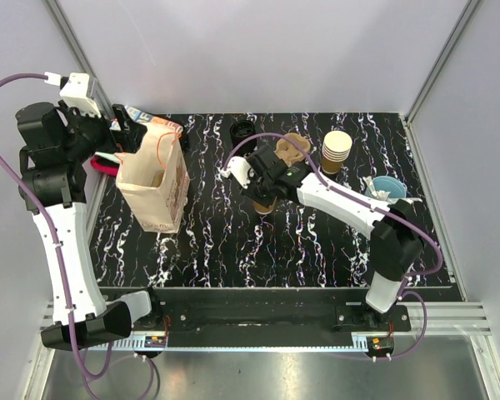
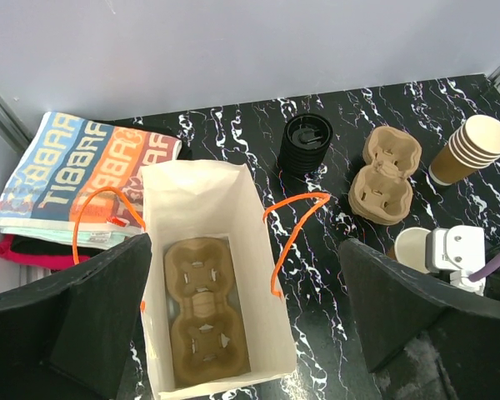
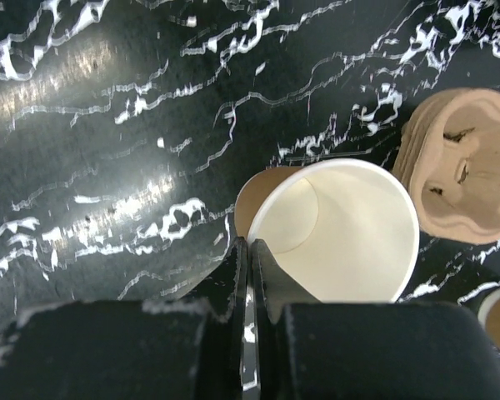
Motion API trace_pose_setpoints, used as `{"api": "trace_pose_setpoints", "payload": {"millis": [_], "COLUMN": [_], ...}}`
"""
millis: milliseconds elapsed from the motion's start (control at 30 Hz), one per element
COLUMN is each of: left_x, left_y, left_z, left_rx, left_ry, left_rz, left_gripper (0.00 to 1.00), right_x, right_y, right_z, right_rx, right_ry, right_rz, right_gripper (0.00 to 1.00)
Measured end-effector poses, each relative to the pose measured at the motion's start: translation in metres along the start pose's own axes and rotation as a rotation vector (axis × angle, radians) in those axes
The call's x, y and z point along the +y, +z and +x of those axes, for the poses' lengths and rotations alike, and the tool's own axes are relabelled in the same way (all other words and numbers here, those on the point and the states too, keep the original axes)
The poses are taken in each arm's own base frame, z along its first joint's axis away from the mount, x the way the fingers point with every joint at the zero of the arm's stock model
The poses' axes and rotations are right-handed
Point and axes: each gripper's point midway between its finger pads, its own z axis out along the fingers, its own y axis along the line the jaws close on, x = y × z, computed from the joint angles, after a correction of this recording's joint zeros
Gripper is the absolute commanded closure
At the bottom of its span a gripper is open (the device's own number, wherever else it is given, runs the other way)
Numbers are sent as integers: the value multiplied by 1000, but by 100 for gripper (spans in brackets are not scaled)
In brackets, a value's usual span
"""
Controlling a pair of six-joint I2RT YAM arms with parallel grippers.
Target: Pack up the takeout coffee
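Note:
The takeout coffee cup (image 3: 342, 233) is a brown paper cup with a white inside and no lid on it. It is held just above the table's middle (image 1: 264, 205). My right gripper (image 3: 249, 243) is shut on its near rim, one finger inside the wall and one outside. In the left wrist view the cup's rim (image 2: 411, 247) shows beside the right wrist. My left gripper (image 2: 243, 243) hangs open over a white paper bag (image 2: 271, 283) with orange handles at the table's left (image 1: 154, 179). A brown cup carrier (image 2: 202, 312) lies flat in the bag's bottom.
A stack of black lids (image 2: 305, 143) sits at the back. To its right are stacked carriers (image 2: 385, 173) and nested paper cups (image 1: 336, 152). A light blue cup (image 1: 389, 187) stands at the right. A folded printed bag (image 2: 83, 167) lies behind the white bag.

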Motion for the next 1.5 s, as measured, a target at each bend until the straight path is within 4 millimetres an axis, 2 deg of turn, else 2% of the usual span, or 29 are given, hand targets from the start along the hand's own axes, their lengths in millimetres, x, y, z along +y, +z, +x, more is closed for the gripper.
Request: {"api": "trace_pose_setpoints", "payload": {"millis": [267,467,600,700,833,933,967,1033,1067,1167,1333,1400,1500], "left_x": [0,1,1,1,1,1,1,1,1,1,2,2,3], "left_y": [1,1,1,1,2,1,1,1,1,1,1,2,2], "left_z": [4,4,4,4,7,7,7,7,7,7,8,9,14], "left_rx": [9,9,9,10,17,16,16,16,16,16,17,21,31], "left_ry": [-6,-3,2,1,-3,-2,-2,-1,-1,0,9,13,20], "left_rz": [0,-1,-1,-1,-1,-1,-1,-1,-1,0,0,0,0], "left_gripper": [1,1,1,1,1,1,1,1,1,1,1,1,1], "right_x": [-4,-2,3,7,14,19,19,16,12,-6,-64,-101,-154], "right_y": [15,32,36,38,38,38,37,34,31,16,-28,-46,-53], "right_z": [-23,-13,-3,1,-1,0,1,-1,-4,-28,-95,-125,-147], "right_rx": [-88,-58,-34,-24,-25,-17,-12,-3,-2,-37,-178,-253,-326], "right_ry": [34,39,38,37,30,25,23,21,19,11,45,99,199], "right_rz": [56,70,61,53,43,34,34,48,59,129,356,473,595], "right_gripper": [100,100,95,84,64,55,47,38,30,25,23,23,25]}}
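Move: The right hand already pinches a paper cup by its rim; the bare table spot for it is almost straight below, about 12 cm down and 1 cm ahead. From the hand, the pulp tray stack lies some 15 cm ahead and 8 cm right, and the black lids about 24 cm ahead and 4 cm left. The paper bag stands roughly 31 cm left and 3 cm ahead. The cup spot is some 29 cm right of the left hand, about level with it and 40 cm below. Still pinching the cup's rim, the right hand shifts a couple of centimetres left and lowers it about 3 cm to the table, then opens wide and lets go. Freed, it climbs nearly 20 cm while swinging some 15 cm forward over the table's far part, where the black lids stand, its fingers tipping up about 30 degrees and turning clockwise nearly as much. ##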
